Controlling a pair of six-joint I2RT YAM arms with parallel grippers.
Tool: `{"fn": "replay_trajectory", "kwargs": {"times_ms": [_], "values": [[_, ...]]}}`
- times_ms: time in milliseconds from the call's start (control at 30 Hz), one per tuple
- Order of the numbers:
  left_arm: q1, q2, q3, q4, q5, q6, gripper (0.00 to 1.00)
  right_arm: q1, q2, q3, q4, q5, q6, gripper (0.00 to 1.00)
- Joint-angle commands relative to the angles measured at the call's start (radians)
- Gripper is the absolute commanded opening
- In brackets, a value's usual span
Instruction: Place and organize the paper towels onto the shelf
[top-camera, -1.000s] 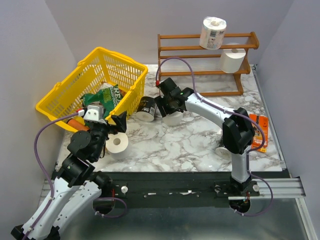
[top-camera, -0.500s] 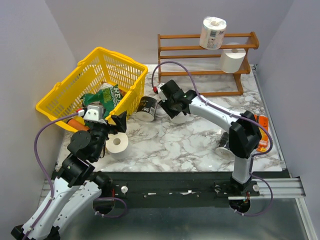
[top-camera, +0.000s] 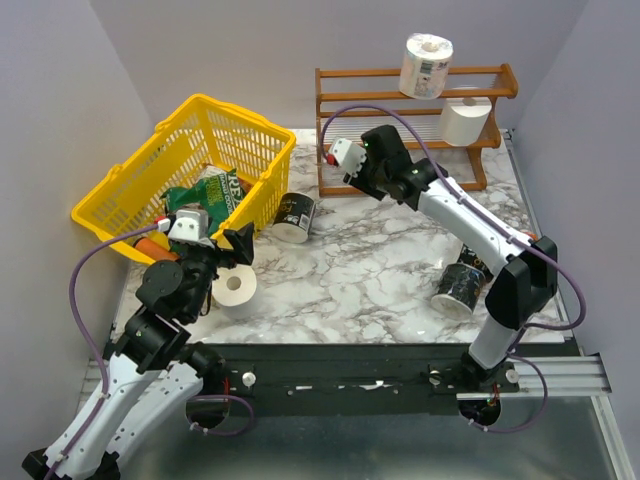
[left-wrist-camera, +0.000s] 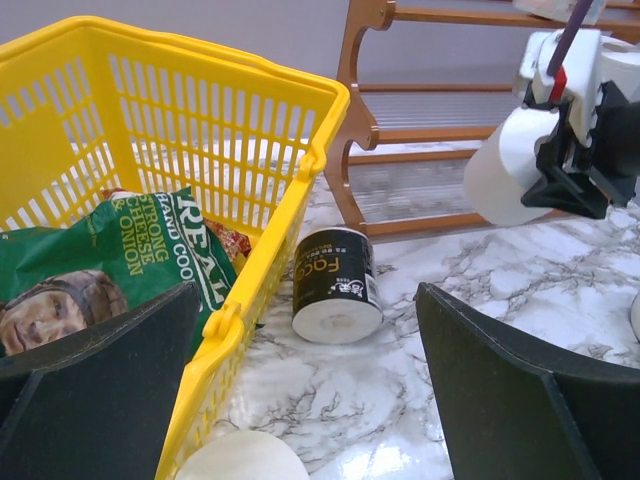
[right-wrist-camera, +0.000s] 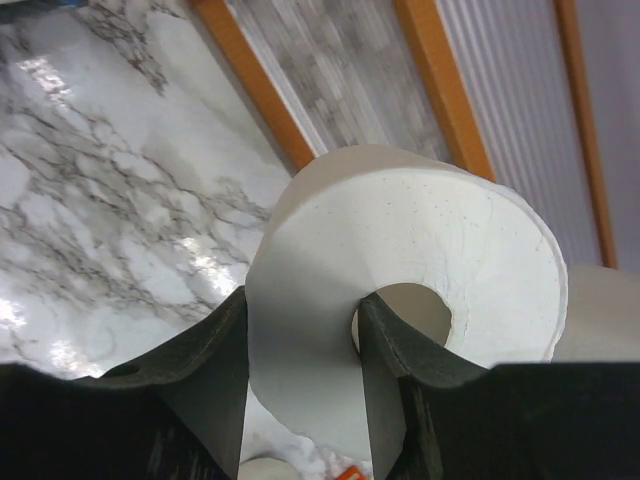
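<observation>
My right gripper (right-wrist-camera: 300, 310) is shut on a white paper towel roll (right-wrist-camera: 420, 230), one finger inside its core and the other against its outer wall. It hangs in the air just in front of the reddish-brown shelf (top-camera: 410, 100); the left wrist view shows the roll (left-wrist-camera: 510, 170) clear of the table. A wrapped roll (top-camera: 426, 65) stands on the top tier, a plain roll (top-camera: 466, 120) on the middle tier. Another roll (top-camera: 235, 290) lies on the table by my left gripper (left-wrist-camera: 307, 295), which is open and holds nothing.
A yellow basket (top-camera: 190, 170) with a green snack bag (top-camera: 205, 190) stands at the left. One black can (top-camera: 295, 217) lies beside it, a second can (top-camera: 460, 287) near the right arm's base. An orange packet (top-camera: 520, 262) lies at the right edge.
My right gripper closed on the roll, lifted it off the table and carried it back and right towards the shelf. The left arm stayed still.
</observation>
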Motion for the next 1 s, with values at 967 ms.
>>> {"fn": "replay_trajectory", "kwargs": {"times_ms": [967], "values": [[-0.003, 0.007, -0.013, 0.019, -0.028, 0.001, 0.99, -0.22, 0.14, 0.243, 0.179, -0.192, -0.306, 0.49]]}}
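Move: In front of the shelf, the right hand already holds a white paper towel roll off the table. The free stretch of the middle tier lies about 14 cm ahead, 5 cm to its right and 4 cm below. The white roll standing on that tier is some 14 cm ahead, 16 cm right, about level; the wrapped roll on the top tier is 17 cm ahead, 4 cm right, 14 cm up. From the left hand the free stretch is roughly 30 cm ahead, 30 cm right, 12 cm lower. Carrying the roll by its pinched wall, the right hand runs forward some 9 cm towards the free stretch of the middle tier, bearing about 4 cm right. It first climbs about 5 cm, dips about 2 cm, then creeps on forward, slightly rising, while the fingers tip up by some 10 degrees and keep their grip. ##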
